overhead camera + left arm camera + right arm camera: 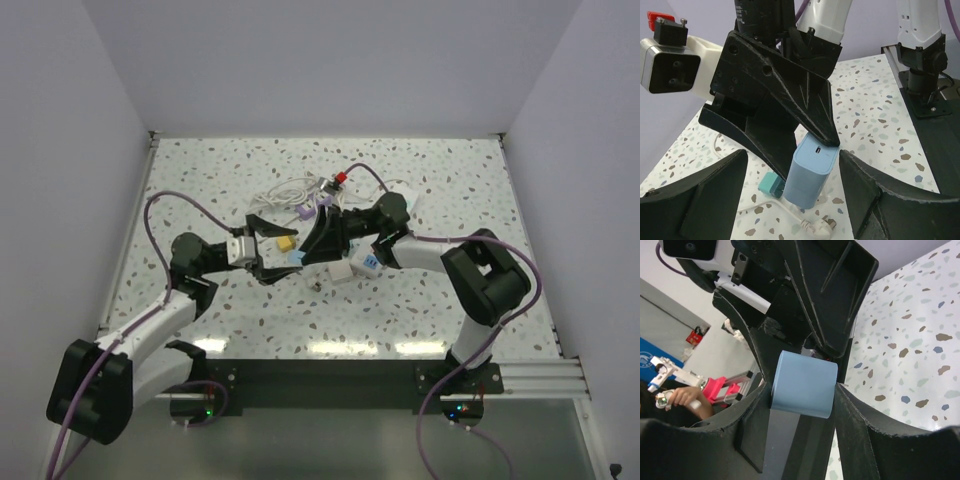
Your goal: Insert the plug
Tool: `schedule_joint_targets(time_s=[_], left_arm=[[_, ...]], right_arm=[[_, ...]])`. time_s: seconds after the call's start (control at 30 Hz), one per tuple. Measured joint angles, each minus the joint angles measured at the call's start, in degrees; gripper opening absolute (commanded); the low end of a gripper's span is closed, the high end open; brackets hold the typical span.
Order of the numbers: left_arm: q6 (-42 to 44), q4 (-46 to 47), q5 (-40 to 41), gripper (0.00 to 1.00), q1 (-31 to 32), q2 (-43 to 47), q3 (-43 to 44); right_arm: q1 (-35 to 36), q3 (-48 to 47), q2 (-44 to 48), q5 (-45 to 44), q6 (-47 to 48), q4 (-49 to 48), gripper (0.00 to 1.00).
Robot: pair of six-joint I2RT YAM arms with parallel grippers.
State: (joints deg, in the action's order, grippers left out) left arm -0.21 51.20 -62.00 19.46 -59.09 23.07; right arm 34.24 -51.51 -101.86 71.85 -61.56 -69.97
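Observation:
A light-blue charger block (809, 176) with a small port on its top face is held above the speckled table by my right gripper (802, 390), which is shut on it (802, 382). In the top view the block (296, 257) sits at the right gripper's tips (302, 254), mid-table. My left gripper (795, 200) is open, its two fingers (710, 200) on either side of the block without touching it. In the top view the left gripper (272, 248) faces the right one.
A teal plug (771, 184) and a white cable with a plug end (816, 227) lie on the table under the block. A yellow piece (286, 243), two white adapters (343, 270) and a coiled white cable (290, 190) lie around.

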Motion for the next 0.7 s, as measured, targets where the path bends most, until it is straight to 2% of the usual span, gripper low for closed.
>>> schedule_joint_targets(time_s=[0.1, 0.27, 0.5, 0.7], left_arm=[[0.07, -0.37, -0.22, 0.77, 0.26, -0.81, 0.44], [0.55, -2.62, -0.98, 0.67, 0.94, -1.55, 1.4], [2.91, -6.34, -2.4, 0.62, 2.08, -2.56, 3.32], [4.52, -9.01, -2.95, 0.53, 2.86, -3.17, 4.13]], right_arm=[[0.09, 0.0, 0.0, 0.13, -0.83, -1.2, 0.16], [0.26, 0.0, 0.0, 0.13, -1.49, -1.73, 0.16], [0.26, 0.0, 0.0, 0.13, -3.56, -2.97, 0.16], [0.26, 0.0, 0.04, 0.11, -5.16, -3.21, 0.17]])
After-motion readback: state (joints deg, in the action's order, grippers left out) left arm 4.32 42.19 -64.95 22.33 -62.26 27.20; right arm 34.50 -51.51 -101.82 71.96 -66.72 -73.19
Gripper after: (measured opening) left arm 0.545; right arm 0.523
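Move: The blue block, held in the right fingers, lies about 3 cm right of the left hand, 1 cm back and 1 cm lower. The white plug lies on the table some 8 cm right of the left hand, 3 cm ahead and 17 cm below; the teal cube is about 14 cm right, 12 cm ahead and 17 cm below. For the right hand, the block sits about 1 cm left of its hand point. The left hand eases about 2 cm right and down, narrowing its fingers around the blue block the right holds. ##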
